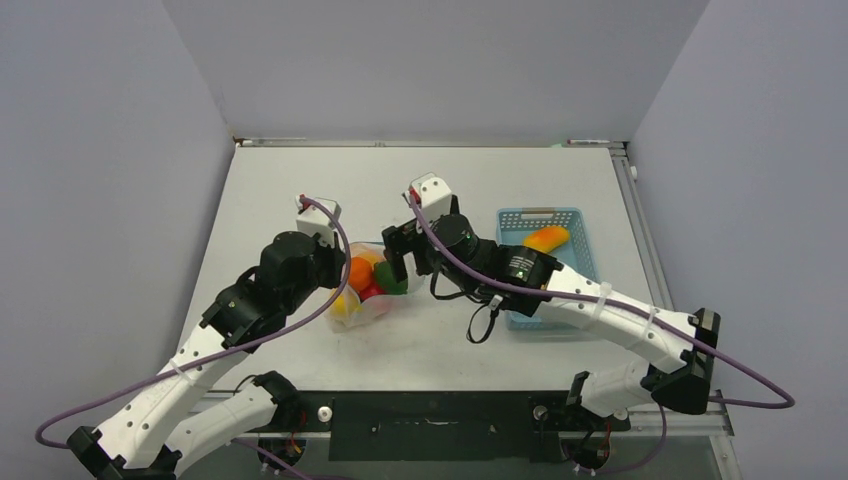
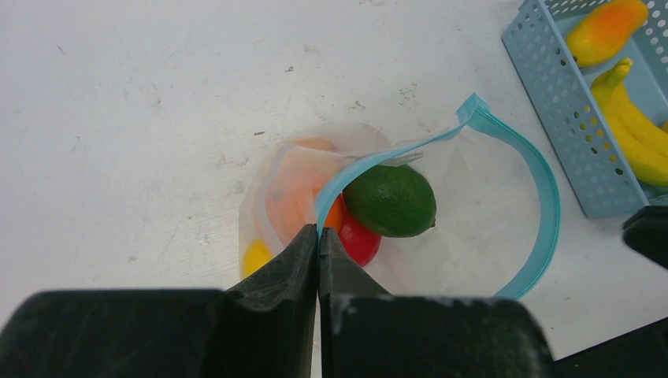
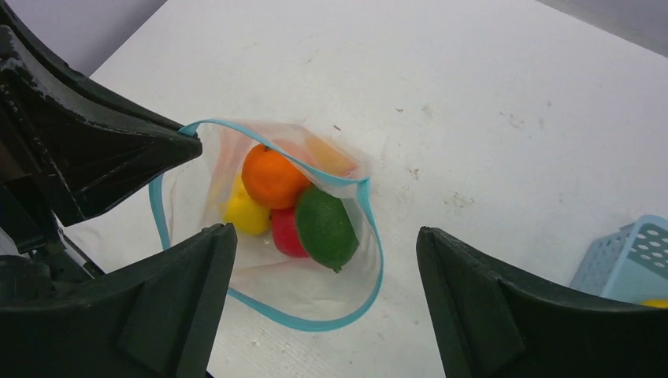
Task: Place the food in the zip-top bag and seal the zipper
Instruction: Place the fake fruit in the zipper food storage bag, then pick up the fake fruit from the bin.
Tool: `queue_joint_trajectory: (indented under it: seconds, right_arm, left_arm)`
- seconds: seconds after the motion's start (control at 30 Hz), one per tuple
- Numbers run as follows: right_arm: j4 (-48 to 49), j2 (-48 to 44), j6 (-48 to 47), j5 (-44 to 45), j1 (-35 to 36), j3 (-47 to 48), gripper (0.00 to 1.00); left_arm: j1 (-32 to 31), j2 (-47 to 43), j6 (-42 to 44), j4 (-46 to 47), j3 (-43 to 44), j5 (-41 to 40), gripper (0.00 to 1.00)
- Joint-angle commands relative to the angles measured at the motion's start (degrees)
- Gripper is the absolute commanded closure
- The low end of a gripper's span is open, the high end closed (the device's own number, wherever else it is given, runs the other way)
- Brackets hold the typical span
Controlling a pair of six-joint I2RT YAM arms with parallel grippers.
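Note:
The zip-top bag (image 3: 299, 285) lies on the white table with its mouth held wide open. Its light blue zipper (image 3: 370, 236) forms a loop. Inside lie an orange round (image 3: 272, 177), a yellow one (image 3: 244, 213), a red one (image 3: 287, 235) and a green one (image 3: 324, 227). My left gripper (image 2: 318, 232) is shut on the zipper strip (image 2: 543, 197) at the bag's left rim, next to the orange fruit. My right gripper (image 3: 324, 236) hangs open above the bag's mouth, nothing between its fingers. In the top view both grippers meet over the bag (image 1: 372, 308).
A light blue mesh basket (image 1: 580, 280) stands right of the bag, under my right arm. It holds an orange-yellow fruit (image 2: 606, 30) and yellow bananas (image 2: 630, 126). Grey walls close off the table at the back and sides.

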Motion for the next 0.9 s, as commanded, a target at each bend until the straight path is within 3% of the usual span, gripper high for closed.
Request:
queue_joint_trajectory:
  seconds: [0.0, 0.33, 0.57, 0.87]
  right_arm:
    - [-4.23, -5.47, 2.07, 7.46, -0.44, -0.55, 0.13]
    - [-16.14, -13.08, 9.84, 16.63, -4.05, -3.65, 0.14]
    - [-24.51, -13.59, 13.23, 16.96, -13.78, -5.48, 0.15]
    - [-25.75, -10.97, 15.03, 16.45, -26.84, -10.16, 0.13]
  left_arm:
    - [0.36, -1.16, 0.31, 2.73, 0.48, 0.21, 1.0]
    - [0.45, -1.08, 0.12, 2.81, 0.57, 0.78, 1.0]
    - [0.54, -1.29, 0.12, 2.55, 0.74, 0.79, 1.0]
    - [0.61, -2.21, 0.06, 2.59, 0.56, 1.69, 1.0]
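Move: The mango lies in the basket, roughly 30 cm to the right of the empty right hand, 12 cm ahead and 24 cm below. The two bananas lie some 26 cm right, level fore and aft, with the lemon about 9 cm to their right and 4 cm nearer the base. The open bag is about 11 cm left and 4 cm back. From the left hand, the mango is about 43 cm right and 15 cm ahead. Swinging away from the filled bag towards the basket and its mango, the open right hand travels about 22 cm to the right, rising slightly at first, then sinking and easing forward. Along the way the wrist turns some 40 degrees clockwise, ending with the fingers roughly forward and tipped a little further down. The left hand keeps its pinch on the bag's blue rim, almost still. ##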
